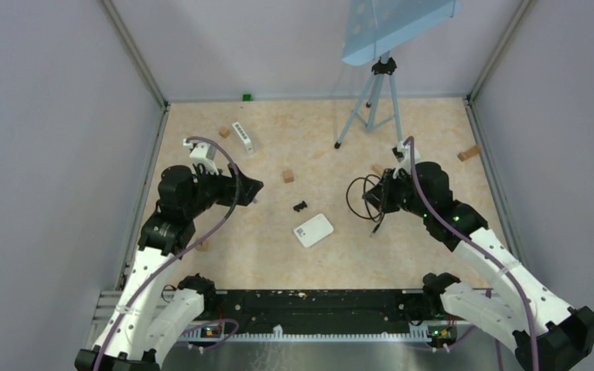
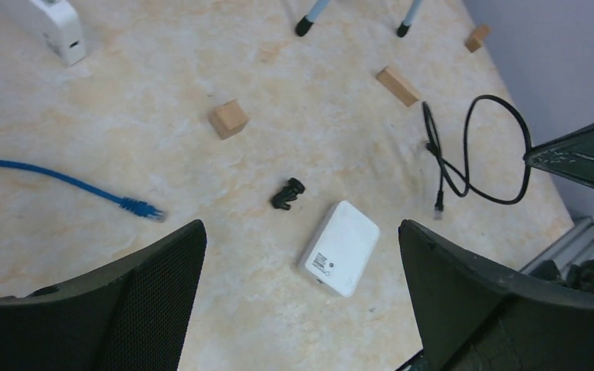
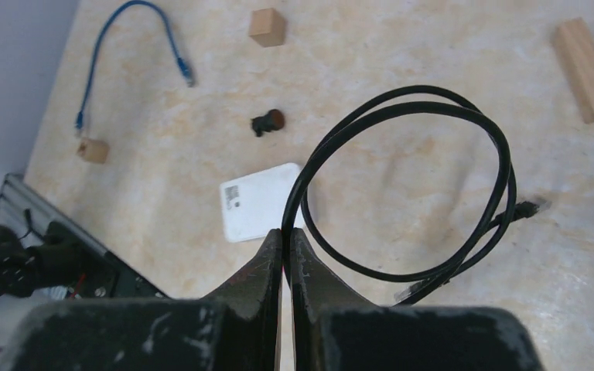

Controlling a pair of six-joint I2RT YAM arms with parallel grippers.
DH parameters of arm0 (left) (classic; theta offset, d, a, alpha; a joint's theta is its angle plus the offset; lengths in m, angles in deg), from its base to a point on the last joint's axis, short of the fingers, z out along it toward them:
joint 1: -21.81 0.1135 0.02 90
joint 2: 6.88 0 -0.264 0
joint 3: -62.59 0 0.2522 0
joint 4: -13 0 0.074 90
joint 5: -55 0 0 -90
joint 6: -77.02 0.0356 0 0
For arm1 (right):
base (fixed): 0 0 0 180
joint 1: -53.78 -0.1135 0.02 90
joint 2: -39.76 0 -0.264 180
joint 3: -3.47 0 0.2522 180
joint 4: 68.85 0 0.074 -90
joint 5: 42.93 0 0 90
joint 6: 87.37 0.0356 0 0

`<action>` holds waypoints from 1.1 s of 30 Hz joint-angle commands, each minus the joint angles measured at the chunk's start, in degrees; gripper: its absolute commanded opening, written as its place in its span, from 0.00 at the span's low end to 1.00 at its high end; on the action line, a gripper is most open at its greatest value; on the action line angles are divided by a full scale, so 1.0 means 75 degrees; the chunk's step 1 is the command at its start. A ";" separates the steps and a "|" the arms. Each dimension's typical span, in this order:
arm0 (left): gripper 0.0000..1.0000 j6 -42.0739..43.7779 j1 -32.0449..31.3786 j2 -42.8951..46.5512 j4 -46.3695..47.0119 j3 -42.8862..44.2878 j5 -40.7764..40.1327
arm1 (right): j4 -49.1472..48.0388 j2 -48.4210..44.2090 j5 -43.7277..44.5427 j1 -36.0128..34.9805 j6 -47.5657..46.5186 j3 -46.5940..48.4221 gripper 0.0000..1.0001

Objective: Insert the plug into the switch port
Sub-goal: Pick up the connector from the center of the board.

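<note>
My right gripper [image 3: 287, 234] is shut on a coiled black cable [image 3: 402, 100], with the strand pinched between its fingertips. One plug [image 3: 527, 207] lies at the loop's right side and another plug [image 3: 410, 294] at its lower edge. From above, the right gripper [image 1: 379, 195] holds the cable [image 1: 353, 193] at centre right. A flat white box [image 1: 313, 229], label up, lies mid-table. A longer white device [image 1: 243, 137] with a row of dark ports sits back left. I cannot tell which is the switch. My left gripper [image 2: 300, 226] hangs open above bare table, holding nothing.
A blue cable [image 2: 62, 179] lies on the left. A small black part [image 1: 300, 206] sits near the white box. Wooden blocks [image 1: 288, 176] [image 1: 469, 153] [image 1: 223, 132] are scattered about. A tripod [image 1: 371, 100] stands at the back. Walls enclose three sides.
</note>
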 commanded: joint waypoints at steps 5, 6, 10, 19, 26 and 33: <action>0.99 -0.0797 -0.0003 0.0169 0.1348 -0.0244 0.1535 | -0.0773 -0.0567 -0.2350 0.0028 0.0054 0.0805 0.00; 0.99 -0.0883 -0.0001 0.0177 0.1402 -0.0317 0.1644 | -0.0897 -0.0601 -0.2484 0.0030 0.0126 0.0824 0.00; 0.99 -0.1189 -0.0007 0.0322 0.1669 -0.0674 0.1879 | -0.1648 -0.0814 -0.2584 0.0028 0.0874 0.0886 0.00; 0.96 -0.2488 -0.0105 0.0717 0.3315 -0.1641 0.2864 | -0.4424 -0.1114 -0.1385 0.0024 0.3520 0.0703 0.00; 0.94 -0.2572 -0.1970 0.0019 0.3829 -0.1318 0.1842 | -0.5519 -0.0929 -0.1022 0.0021 0.4194 0.0734 0.00; 0.99 -0.2767 -0.3720 -0.1162 0.5416 -0.1235 0.0866 | -0.5897 -0.0907 -0.0877 0.0018 0.4601 0.0712 0.00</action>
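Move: The left hand's open fingers are going for the black cable's lower plug, hanging about 32 cm to its right, 3 cm back and 19 cm below. The white switch lies some 15 cm to that hand's right, level with it and 24 cm below; the small black clip lies 8 cm ahead and 11 cm to the right. From the right hand, which holds the coil, this plug hangs about 14 cm below, 3 cm back and 2 cm right, with the switch 14 cm left, level ahead, 19 cm below. Straight up by about 23 cm goes the right hand, shut on the black cable, edging a little left and rolling its left side up some 50 degrees until its fingers tilt upward. The left hand, fingers still wide open, swings right and back, slowly and then faster, roughly 16 cm at nearly unchanged height, turning clockwise towards the hanging plug without touching it yet. ##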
